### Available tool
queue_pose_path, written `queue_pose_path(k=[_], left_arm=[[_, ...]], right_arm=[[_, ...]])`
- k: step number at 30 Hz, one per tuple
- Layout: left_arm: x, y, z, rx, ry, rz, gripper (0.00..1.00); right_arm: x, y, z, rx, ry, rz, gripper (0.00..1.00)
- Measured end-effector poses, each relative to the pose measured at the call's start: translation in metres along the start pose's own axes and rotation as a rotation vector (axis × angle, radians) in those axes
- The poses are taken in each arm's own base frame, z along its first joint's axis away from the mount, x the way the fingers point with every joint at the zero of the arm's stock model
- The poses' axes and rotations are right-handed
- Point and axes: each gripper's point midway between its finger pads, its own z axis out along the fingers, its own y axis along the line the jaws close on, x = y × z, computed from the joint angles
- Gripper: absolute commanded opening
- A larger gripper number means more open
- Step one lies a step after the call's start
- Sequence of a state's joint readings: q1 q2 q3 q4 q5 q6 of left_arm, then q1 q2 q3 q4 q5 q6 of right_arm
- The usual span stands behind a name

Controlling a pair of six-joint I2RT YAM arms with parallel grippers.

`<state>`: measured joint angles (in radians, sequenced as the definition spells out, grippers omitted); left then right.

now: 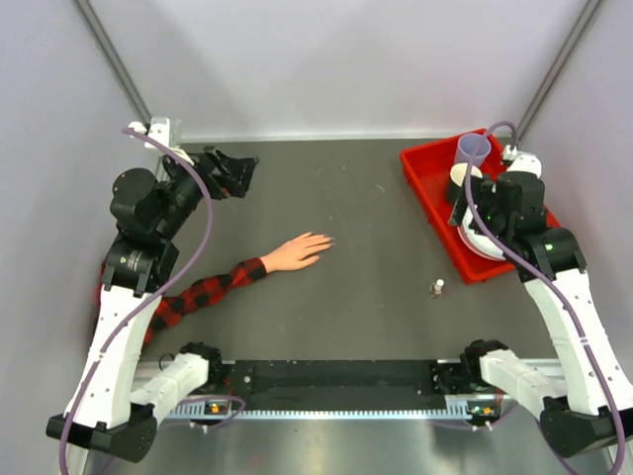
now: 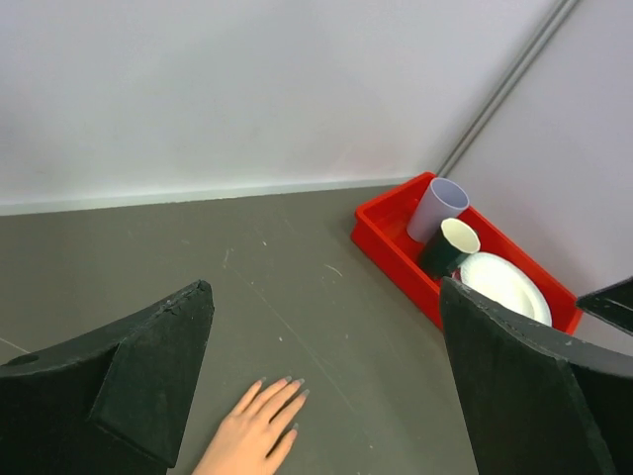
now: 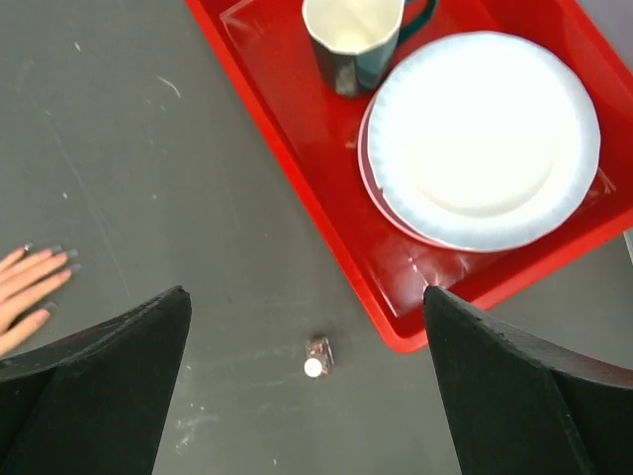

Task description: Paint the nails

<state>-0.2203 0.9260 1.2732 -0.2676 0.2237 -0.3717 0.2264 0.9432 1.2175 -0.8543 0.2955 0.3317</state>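
A peach mannequin hand [image 1: 295, 253] lies palm down on the dark table, its plaid sleeve [image 1: 198, 294] running to the near left. Its nails [image 1: 326, 240] point right; in the left wrist view the nails [image 2: 287, 384] look greyish. A small nail polish bottle [image 1: 436, 288] stands alone to the right of the hand. My left gripper [image 2: 324, 287] hovers open at the far left, well back from the hand [image 2: 247, 435]. My right gripper [image 3: 305, 292] hangs open high over the tray's near edge, with the bottle [image 3: 317, 357] far below between its fingers.
A red tray [image 1: 425, 188] at the far right holds a lilac cup [image 2: 435, 206], a dark mug [image 3: 351, 40] and a white plate [image 3: 485, 139]. White walls close in the back and both sides.
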Motion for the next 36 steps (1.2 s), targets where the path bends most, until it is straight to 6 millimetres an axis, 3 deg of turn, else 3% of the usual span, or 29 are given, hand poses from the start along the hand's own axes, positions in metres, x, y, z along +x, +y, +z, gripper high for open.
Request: queue_pose_path(k=[10, 15, 18, 22, 25, 26, 27, 31, 36], left_arm=[[0.021, -0.005, -0.004, 0.046, 0.071, -0.020, 0.99], [0.043, -0.004, -0.008, 0.055, 0.117, -0.053, 0.99], [0.055, -0.003, -0.009, 0.061, 0.144, -0.076, 1.00], [0.065, -0.005, -0.011, 0.080, 0.171, -0.102, 1.00], [0.069, -0.009, -0.013, 0.101, 0.186, -0.116, 1.00], [0.071, -0.010, -0.013, 0.108, 0.189, -0.119, 1.00], [0.072, -0.010, -0.013, 0.112, 0.192, -0.122, 1.00], [0.078, -0.012, -0.016, 0.125, 0.206, -0.138, 1.00], [0.079, -0.015, -0.019, 0.139, 0.210, -0.144, 1.00]], right_arm=[[0.053, 0.015, 0.017, -0.031, 0.262, -0.004, 0.99], [0.102, 0.028, 0.020, 0.005, 0.436, -0.072, 0.98], [0.125, 0.034, 0.018, 0.001, 0.498, -0.089, 0.89], [0.152, 0.027, 0.016, 0.023, 0.561, -0.076, 0.80], [0.171, 0.018, 0.018, 0.053, 0.598, -0.072, 0.65], [0.179, 0.015, 0.018, 0.064, 0.614, -0.075, 0.51], [0.186, 0.012, 0.019, 0.077, 0.631, -0.077, 0.48], [0.200, 0.007, 0.028, 0.117, 0.655, -0.084, 0.51], [0.203, 0.001, 0.044, 0.139, 0.644, -0.044, 0.50]])
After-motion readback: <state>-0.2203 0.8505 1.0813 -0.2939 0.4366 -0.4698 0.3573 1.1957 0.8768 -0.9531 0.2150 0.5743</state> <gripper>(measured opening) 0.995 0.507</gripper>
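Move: The small nail polish bottle stands about 25 cm below the right hand, some 6 cm nearer the base and 5 cm to its left. Past the bottle lies the red bin, its middle about 17 cm ahead of the hand and 8 cm to its right; the white plate in it is about 13 cm ahead and 12 right, the dark green mug some 23 ahead and 2 right. From the left hand the bottle is about 41 cm right, 8 cm back and 41 below. The open, empty right hand sinks about 19 cm out from above the red bin towards the nail polish bottle, drawing back some 7 cm and swinging left before easing slightly forward and right again, while the wrist tips nearly 40 degrees to aim the fingers steeply down and the gap narrows to about half, with no touch on the bottle yet. Meanwhile the left hand, empty and wide open, sinks about 7 cm with a small drift back and right, tipping down and turning clockwise some 10 degrees each. ##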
